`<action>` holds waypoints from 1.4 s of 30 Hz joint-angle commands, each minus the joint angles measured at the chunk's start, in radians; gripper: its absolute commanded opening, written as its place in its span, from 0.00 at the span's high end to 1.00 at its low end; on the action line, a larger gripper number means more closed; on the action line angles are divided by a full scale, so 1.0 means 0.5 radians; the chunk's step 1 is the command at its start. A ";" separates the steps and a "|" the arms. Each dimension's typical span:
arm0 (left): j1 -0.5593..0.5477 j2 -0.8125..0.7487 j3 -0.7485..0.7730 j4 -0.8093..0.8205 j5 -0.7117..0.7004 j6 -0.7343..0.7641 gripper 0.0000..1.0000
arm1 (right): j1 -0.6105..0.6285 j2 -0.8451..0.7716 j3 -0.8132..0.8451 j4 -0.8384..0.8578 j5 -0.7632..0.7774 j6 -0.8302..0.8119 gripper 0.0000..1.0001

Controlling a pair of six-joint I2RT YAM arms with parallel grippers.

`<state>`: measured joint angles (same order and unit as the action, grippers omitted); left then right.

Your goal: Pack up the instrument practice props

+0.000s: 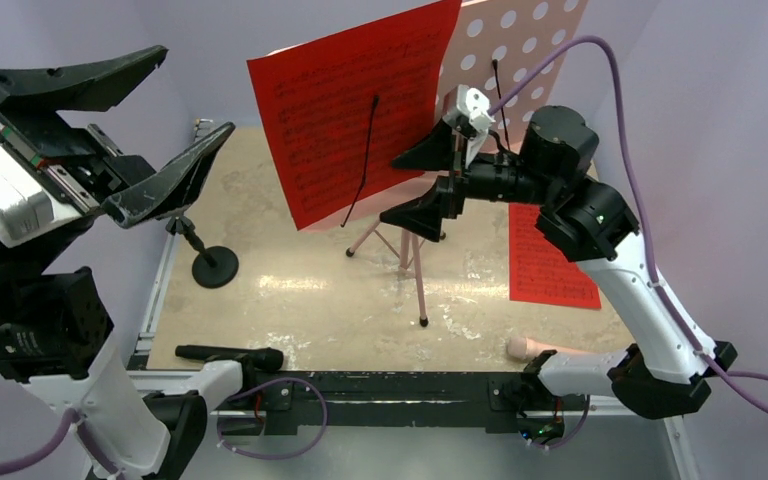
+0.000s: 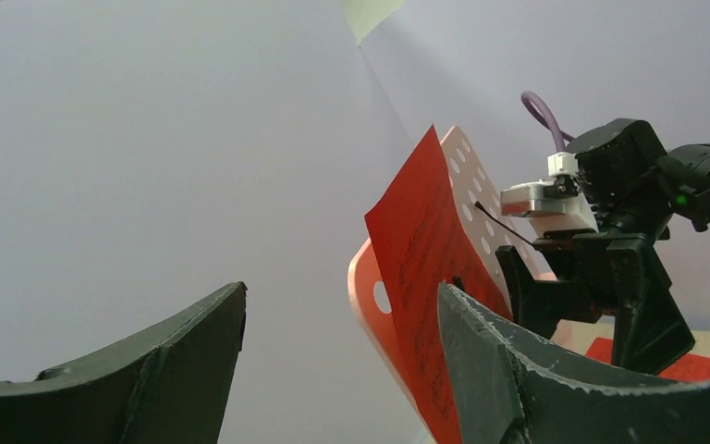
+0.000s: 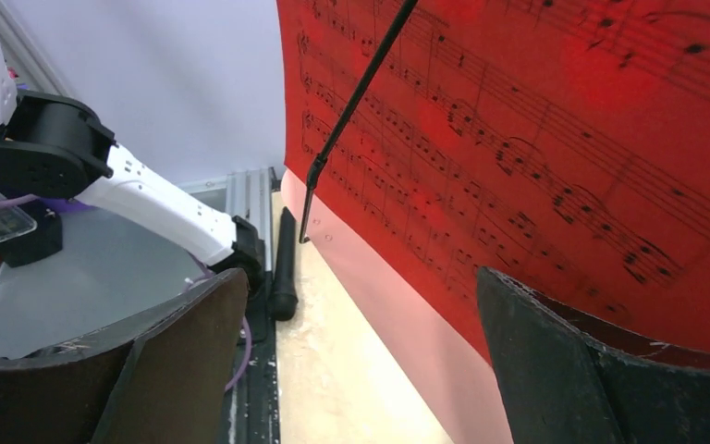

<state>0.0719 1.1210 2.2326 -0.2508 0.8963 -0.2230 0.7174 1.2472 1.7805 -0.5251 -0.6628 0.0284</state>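
The pink music stand (image 1: pixel 516 45) stands at the back on thin tripod legs (image 1: pixel 408 252). A red printed sheet (image 1: pixel 350 110) leans on its perforated desk under a thin black clip arm (image 1: pixel 365 160). My right gripper (image 1: pixel 390 190) is open beside the sheet's lower right edge, holding nothing. In the right wrist view the red sheet (image 3: pixel 518 139) fills the right side. My left gripper (image 1: pixel 197 90) is open and empty, raised high at the left. A second red sheet (image 1: pixel 550 260) lies flat on the right. The peach tube (image 1: pixel 520 347) lies near the front edge. The black round-base peg stand (image 1: pixel 215 265) is at the left.
A black microphone-like stick (image 1: pixel 230 355) lies along the table's front edge, also the black stick (image 3: pixel 284 268) in the right wrist view. Lilac walls enclose the table on three sides. A purple cable (image 1: pixel 610 90) arcs over the right arm.
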 commanded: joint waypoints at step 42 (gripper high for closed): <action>-0.125 0.330 0.187 0.313 0.399 -0.118 0.48 | 0.378 0.135 0.220 0.326 -0.141 -0.177 0.02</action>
<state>0.0216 1.2930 2.3066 -0.1162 1.0817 -0.2932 0.8913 1.3174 1.8481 -0.3695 -0.7235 -0.0273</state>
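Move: For the right hand, the left-hand black page rod of the music stand is about 7 cm to its left, 2 cm ahead and some 7 cm up. The red sheet's middle lies roughly 7 cm ahead, 6 cm left and 8 cm up; the other rod is 10 cm ahead, 11 cm right, 7 cm up. For the left hand, the sheet's upper left corner is about 5 cm ahead, 6 cm to the right and level with it. With its forward fingertip coming against the page rod, the wide-open right hand works some 5 cm left and up, then draws back from the sheet, its wrist turning about 15 degrees counter-clockwise. The left hand dips a little, goes about 4 cm forward and slightly right towards the sheet's corner, then begins closing its fingers around it without shutting. ##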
